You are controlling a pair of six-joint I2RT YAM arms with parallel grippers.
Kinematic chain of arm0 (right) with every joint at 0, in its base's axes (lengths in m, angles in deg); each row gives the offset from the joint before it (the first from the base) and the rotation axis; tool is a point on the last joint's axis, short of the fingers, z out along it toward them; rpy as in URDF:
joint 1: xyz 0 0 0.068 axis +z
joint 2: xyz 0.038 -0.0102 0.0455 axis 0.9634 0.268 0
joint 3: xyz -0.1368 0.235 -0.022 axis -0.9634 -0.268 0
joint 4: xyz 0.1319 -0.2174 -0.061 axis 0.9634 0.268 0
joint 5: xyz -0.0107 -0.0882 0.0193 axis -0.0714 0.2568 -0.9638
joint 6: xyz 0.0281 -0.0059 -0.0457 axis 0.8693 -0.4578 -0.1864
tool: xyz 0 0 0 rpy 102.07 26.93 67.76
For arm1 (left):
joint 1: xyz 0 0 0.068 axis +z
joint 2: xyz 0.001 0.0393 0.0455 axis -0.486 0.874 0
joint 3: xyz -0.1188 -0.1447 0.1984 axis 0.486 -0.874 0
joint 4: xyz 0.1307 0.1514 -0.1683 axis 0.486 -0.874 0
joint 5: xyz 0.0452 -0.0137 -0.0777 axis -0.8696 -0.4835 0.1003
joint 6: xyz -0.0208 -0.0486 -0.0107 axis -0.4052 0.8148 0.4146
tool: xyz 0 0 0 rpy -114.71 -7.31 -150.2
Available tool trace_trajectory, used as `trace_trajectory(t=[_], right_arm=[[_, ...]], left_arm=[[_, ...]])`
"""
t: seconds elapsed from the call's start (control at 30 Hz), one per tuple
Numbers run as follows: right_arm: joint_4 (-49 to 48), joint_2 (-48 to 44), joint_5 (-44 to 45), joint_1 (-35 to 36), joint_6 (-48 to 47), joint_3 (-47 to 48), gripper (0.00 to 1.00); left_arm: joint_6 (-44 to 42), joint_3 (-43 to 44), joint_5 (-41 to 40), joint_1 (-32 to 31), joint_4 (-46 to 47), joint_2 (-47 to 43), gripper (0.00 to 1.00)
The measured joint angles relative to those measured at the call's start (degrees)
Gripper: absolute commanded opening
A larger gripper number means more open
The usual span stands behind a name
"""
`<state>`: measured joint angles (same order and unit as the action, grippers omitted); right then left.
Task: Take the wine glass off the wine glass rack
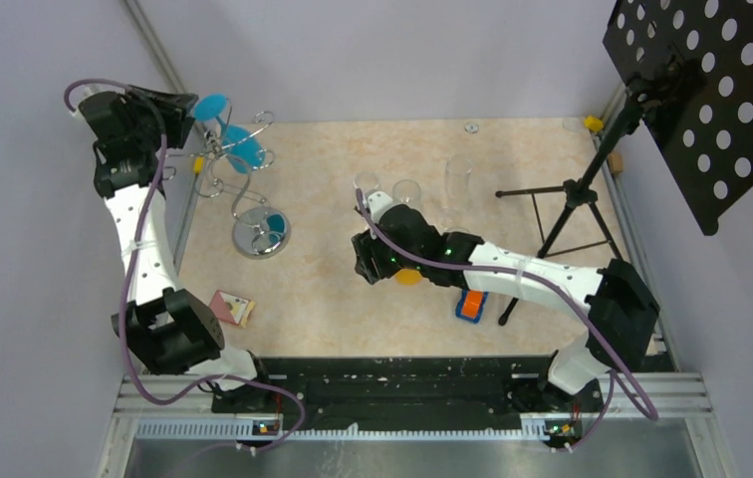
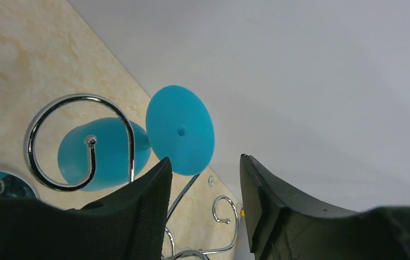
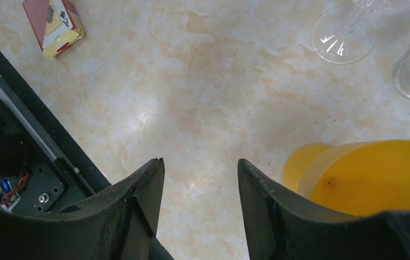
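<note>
A blue wine glass (image 1: 243, 147) hangs upside down on the silver wire wine glass rack (image 1: 221, 174), its round foot (image 1: 210, 107) at the top. The rack's chrome base (image 1: 260, 236) stands at the table's back left. My left gripper (image 1: 183, 104) is open and empty, level with the foot and just left of it. In the left wrist view the blue foot (image 2: 180, 130) lies just beyond the left fingertip (image 2: 157, 179), not touching it, and the bowl (image 2: 102, 154) shows behind a spiral arm (image 2: 78, 142). My right gripper (image 1: 360, 261) is open and empty, low over the table's middle (image 3: 200, 165).
Clear glasses (image 1: 407, 191) stand behind the right arm, their feet in the right wrist view (image 3: 344, 40). A yellow cup (image 3: 376, 173) lies by the right fingers. A card box (image 1: 233, 307) sits near left. A black tripod stand (image 1: 572, 199) with a perforated panel stands right.
</note>
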<state>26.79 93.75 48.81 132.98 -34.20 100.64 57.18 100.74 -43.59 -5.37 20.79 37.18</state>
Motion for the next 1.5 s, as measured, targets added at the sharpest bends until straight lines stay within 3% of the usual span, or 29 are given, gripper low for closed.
trace_trajectory(t=[0.33,0.87,0.97,1.13,1.5], right_arm=[[-0.5,-1.4,0.8,0.0,0.0,-1.9,0.54],[-1.2,-1.6,1.7,0.0,0.2,-2.1,0.54],[-1.2,-1.6,1.8,0.0,0.5,-2.1,0.54],[-1.2,-1.7,2.1,0.0,0.6,-2.1,0.53],[-1.3,-2.3,2.1,0.1,1.1,-2.3,0.53]], left_arm=[[7.5,-5.6,-3.5,-0.8,1.3,-0.7,0.50],[13.0,-6.2,-8.2,-3.0,3.6,0.0,0.45],[13.5,-6.2,-8.2,-3.6,4.5,0.8,0.33],[14.8,-6.5,-8.3,-3.9,5.5,1.9,0.01],[18.0,-9.4,-8.0,-4.1,11.0,1.4,0.00]])
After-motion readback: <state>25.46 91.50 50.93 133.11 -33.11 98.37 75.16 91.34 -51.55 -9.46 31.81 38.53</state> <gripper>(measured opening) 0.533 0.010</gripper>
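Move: The blue wine glass hangs bowl-down in the rack. Its round blue foot lies about 5 cm ahead of the left hand, some 3 cm to its right and 3 cm below. The bowl of the same glass is roughly 2 cm ahead, 5 cm to the right and 14 cm down, and the rack's hub about 6 cm back, 4 cm right and 8 cm lower. From the idle right hand, the blue foot is some 27 cm ahead, 28 cm left and 20 cm above. Down first by about 3 cm, then forward by roughly as much, the left hand brings its half-open fingers to the upturned blue foot, rolling some 15 degrees left side down and turning slightly counter-clockwise. Late in the move the fingers shut fully and pinch the thin rim of the foot between the pads. ##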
